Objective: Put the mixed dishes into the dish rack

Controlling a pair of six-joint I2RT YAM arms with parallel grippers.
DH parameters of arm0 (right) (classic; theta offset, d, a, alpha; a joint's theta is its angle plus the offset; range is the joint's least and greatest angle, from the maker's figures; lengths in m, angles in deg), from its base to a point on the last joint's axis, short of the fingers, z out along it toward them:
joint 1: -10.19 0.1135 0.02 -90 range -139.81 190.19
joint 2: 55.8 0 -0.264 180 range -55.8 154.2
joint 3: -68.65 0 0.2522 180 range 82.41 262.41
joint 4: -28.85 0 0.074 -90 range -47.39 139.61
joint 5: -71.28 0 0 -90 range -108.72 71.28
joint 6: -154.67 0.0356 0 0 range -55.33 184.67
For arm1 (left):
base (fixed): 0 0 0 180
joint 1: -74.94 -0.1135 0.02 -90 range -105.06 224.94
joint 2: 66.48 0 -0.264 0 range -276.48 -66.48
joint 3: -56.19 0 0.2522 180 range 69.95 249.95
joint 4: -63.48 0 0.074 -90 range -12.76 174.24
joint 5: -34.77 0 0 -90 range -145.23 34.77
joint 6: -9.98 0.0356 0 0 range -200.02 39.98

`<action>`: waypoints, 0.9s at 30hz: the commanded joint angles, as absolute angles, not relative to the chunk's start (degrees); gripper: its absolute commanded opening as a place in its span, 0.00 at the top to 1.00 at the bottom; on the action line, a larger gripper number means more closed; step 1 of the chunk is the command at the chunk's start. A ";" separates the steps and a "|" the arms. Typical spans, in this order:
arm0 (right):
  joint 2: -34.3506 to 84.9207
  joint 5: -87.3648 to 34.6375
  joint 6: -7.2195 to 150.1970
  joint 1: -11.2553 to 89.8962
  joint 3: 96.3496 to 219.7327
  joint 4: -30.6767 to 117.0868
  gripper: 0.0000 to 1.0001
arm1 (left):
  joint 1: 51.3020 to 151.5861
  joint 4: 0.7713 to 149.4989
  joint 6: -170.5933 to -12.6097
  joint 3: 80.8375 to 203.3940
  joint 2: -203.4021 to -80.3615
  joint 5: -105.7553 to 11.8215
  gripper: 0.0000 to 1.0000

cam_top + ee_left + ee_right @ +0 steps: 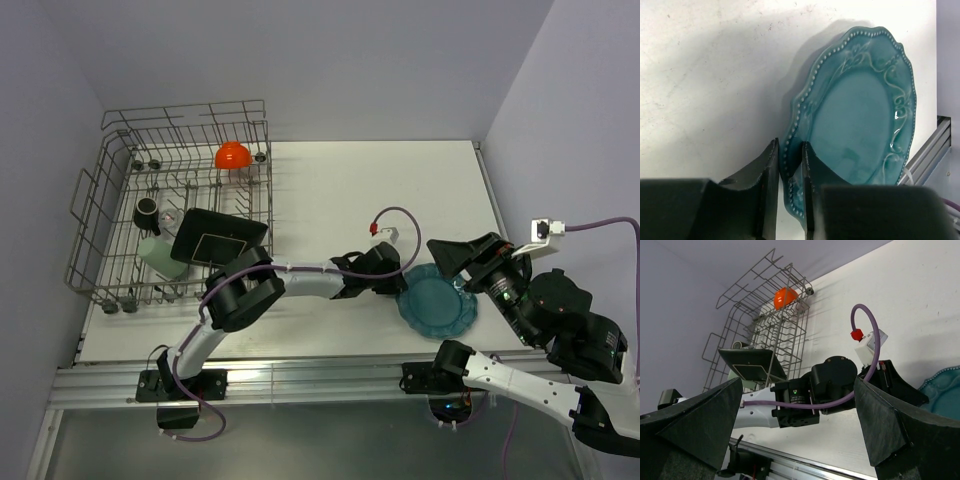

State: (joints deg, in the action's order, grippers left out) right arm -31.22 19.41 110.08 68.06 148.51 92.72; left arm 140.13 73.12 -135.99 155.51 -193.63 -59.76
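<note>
The teal scalloped plate (437, 303) lies at the table's front right. My left gripper (402, 285) is shut on its left rim; the left wrist view shows that rim (860, 115) pinched between the fingers (790, 150). My right gripper (455, 252) hovers open and empty above the plate's far edge (797, 415). The grey wire dish rack (100, 230) at the far left holds the orange bowl (232, 155), the black square plate (215, 238), the pale green cup (160, 256) and the dark mug (147, 209). I cannot make out the clear glass.
The left arm (300, 275) stretches across the table from the rack's front corner to the plate. A white cable box (385, 234) sits on its wrist. The metal rail (300, 375) runs along the table's near edge. Walls close the left and right sides.
</note>
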 commanded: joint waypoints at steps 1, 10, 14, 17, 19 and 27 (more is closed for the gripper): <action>-31.80 20.83 110.73 68.03 149.29 93.94 0.00 | 140.60 77.06 -134.08 153.71 -194.97 -61.73 0.95; -27.34 19.25 107.83 68.03 148.85 97.01 0.00 | 140.07 76.80 -130.92 145.29 -187.25 -64.89 1.00; -24.25 18.02 106.87 68.11 146.67 98.34 0.00 | 140.07 78.80 -128.45 140.71 -180.31 -67.79 1.00; -24.33 16.52 106.77 68.03 143.33 96.32 0.00 | 140.07 80.48 -126.70 137.28 -174.51 -70.16 1.00; -25.12 15.65 107.21 68.03 141.57 95.26 0.00 | 140.07 81.80 -125.64 135.35 -170.81 -71.13 1.00; -25.48 6.61 111.52 68.20 129.44 90.52 0.00 | 139.98 87.43 -123.45 133.14 -162.63 -73.68 1.00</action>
State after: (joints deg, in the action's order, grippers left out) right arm -26.19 11.76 109.82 68.06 133.24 94.49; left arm 140.11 83.50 -127.53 133.26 -165.39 -70.04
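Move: My left fingers already pinch the teal plate's left rim; its middle is about 9 cm to their right and 4 cm back. The dish rack lies roughly 54 cm left and 25 cm ahead, the black tray in it about 47 left and 14 ahead. From my open right hand the plate is some 34 cm below, 4 ahead and 5 to the right, with my left hand 8 ahead and 4 left. With the rim kept pinched, my left hand pauses, then sweeps about 13 cm left towards the rack while rising some 6 cm, carrying the plate and rolling its left side up slightly. My right hand, fingers wide open, drops about 13 cm and drifts left, towards the plate, its fingers tipping down and its left side dipping. ##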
